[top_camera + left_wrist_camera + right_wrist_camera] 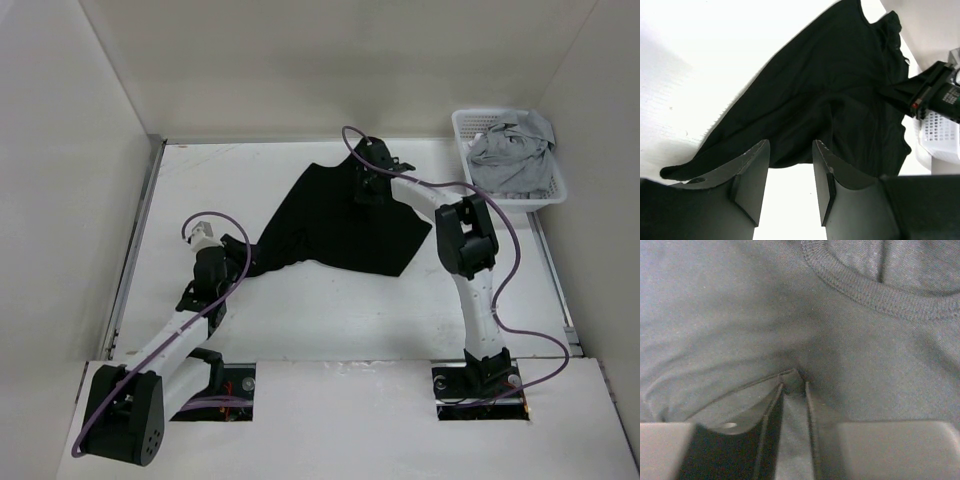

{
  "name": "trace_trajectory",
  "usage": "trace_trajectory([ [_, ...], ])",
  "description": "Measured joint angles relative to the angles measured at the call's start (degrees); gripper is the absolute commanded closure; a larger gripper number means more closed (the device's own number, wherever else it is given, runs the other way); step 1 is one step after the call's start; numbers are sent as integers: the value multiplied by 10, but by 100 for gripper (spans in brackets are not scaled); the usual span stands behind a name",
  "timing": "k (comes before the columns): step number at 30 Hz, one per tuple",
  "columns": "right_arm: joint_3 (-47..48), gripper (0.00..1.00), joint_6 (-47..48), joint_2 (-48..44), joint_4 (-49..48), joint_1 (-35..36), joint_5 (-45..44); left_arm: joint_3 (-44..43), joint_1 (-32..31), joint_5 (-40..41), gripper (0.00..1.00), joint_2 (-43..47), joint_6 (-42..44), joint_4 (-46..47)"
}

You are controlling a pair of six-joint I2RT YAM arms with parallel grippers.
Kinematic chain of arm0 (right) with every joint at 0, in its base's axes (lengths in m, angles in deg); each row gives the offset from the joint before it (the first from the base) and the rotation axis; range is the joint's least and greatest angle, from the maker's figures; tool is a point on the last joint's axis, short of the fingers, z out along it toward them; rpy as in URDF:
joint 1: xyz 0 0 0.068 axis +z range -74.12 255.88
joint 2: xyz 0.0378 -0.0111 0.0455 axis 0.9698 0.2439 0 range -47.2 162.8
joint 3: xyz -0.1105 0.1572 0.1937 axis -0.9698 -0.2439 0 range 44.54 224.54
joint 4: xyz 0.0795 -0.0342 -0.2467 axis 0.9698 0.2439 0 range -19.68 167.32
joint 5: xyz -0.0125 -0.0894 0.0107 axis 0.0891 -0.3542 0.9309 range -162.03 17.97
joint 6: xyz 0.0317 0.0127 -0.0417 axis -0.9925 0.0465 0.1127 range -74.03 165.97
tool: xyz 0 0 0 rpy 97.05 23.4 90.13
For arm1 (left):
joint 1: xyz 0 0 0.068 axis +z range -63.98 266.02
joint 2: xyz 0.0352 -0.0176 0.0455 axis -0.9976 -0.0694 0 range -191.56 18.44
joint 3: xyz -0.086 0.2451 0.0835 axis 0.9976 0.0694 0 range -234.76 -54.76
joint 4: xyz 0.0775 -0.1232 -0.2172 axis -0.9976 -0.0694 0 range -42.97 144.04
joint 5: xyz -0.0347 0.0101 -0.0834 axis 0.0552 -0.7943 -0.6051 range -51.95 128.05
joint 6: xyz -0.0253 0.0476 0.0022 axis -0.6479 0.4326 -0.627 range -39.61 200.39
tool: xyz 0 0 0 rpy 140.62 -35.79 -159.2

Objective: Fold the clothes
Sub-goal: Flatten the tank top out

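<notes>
The black clothes [330,220] lie spread and rumpled across the middle and far part of the white table, one corner trailing toward the left arm. My right gripper [365,190] presses down on the far part of the clothes. In the right wrist view its jaws [794,382] stand close together with a fold of the clothes [740,315] pinched between them, just below the ribbed collar [865,292]. My left gripper [790,150] is open over bare table, its fingertips just over the near hem of the clothes [830,90]. It holds nothing.
A white plastic basket [462,125] with a light grey garment [510,150] in it stands at the far right corner. White walls close the table on the left, back and right. Purple cables loop off both arms.
</notes>
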Motion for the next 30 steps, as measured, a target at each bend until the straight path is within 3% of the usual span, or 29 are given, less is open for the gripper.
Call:
trace_trajectory([
  [7,12,92,2,10,12,0,-7,5,2,-8,62,-15,-1,20],
  [14,-56,94,2,-38,-35,5,-37,5,2,-10,62,-19,-1,31],
  [24,-300,93,4,-315,-130,57,-59,5,0,-19,63,-23,-3,31],
  [30,-512,97,-4,-482,-162,205,-68,5,-7,-19,64,-16,-11,27],
])
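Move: The right hand's fingertips are on the black tank top, around a small fold about 1 cm below the hand point. From this hand, the near hem's right corner lies about 20 cm back and 8 cm right, and the cloth's left end 19 cm back and 31 cm left. The white basket is roughly 38 cm right and 10 cm ahead. From the left hand, the fold is about 20 cm ahead, 28 cm right and 6 cm lower. The right fingers close on the small fold, pinching the tank top's fabric. Keeping that grip, the hand lifts some 10 cm while drawing back, then sweeps ever faster back towards the robot and over the near hem, about 22 cm in all, drifting slightly left and sinking a little at the end. The fingertips tilt up some 15 degrees and the hand swings counter-clockwise about as much. ##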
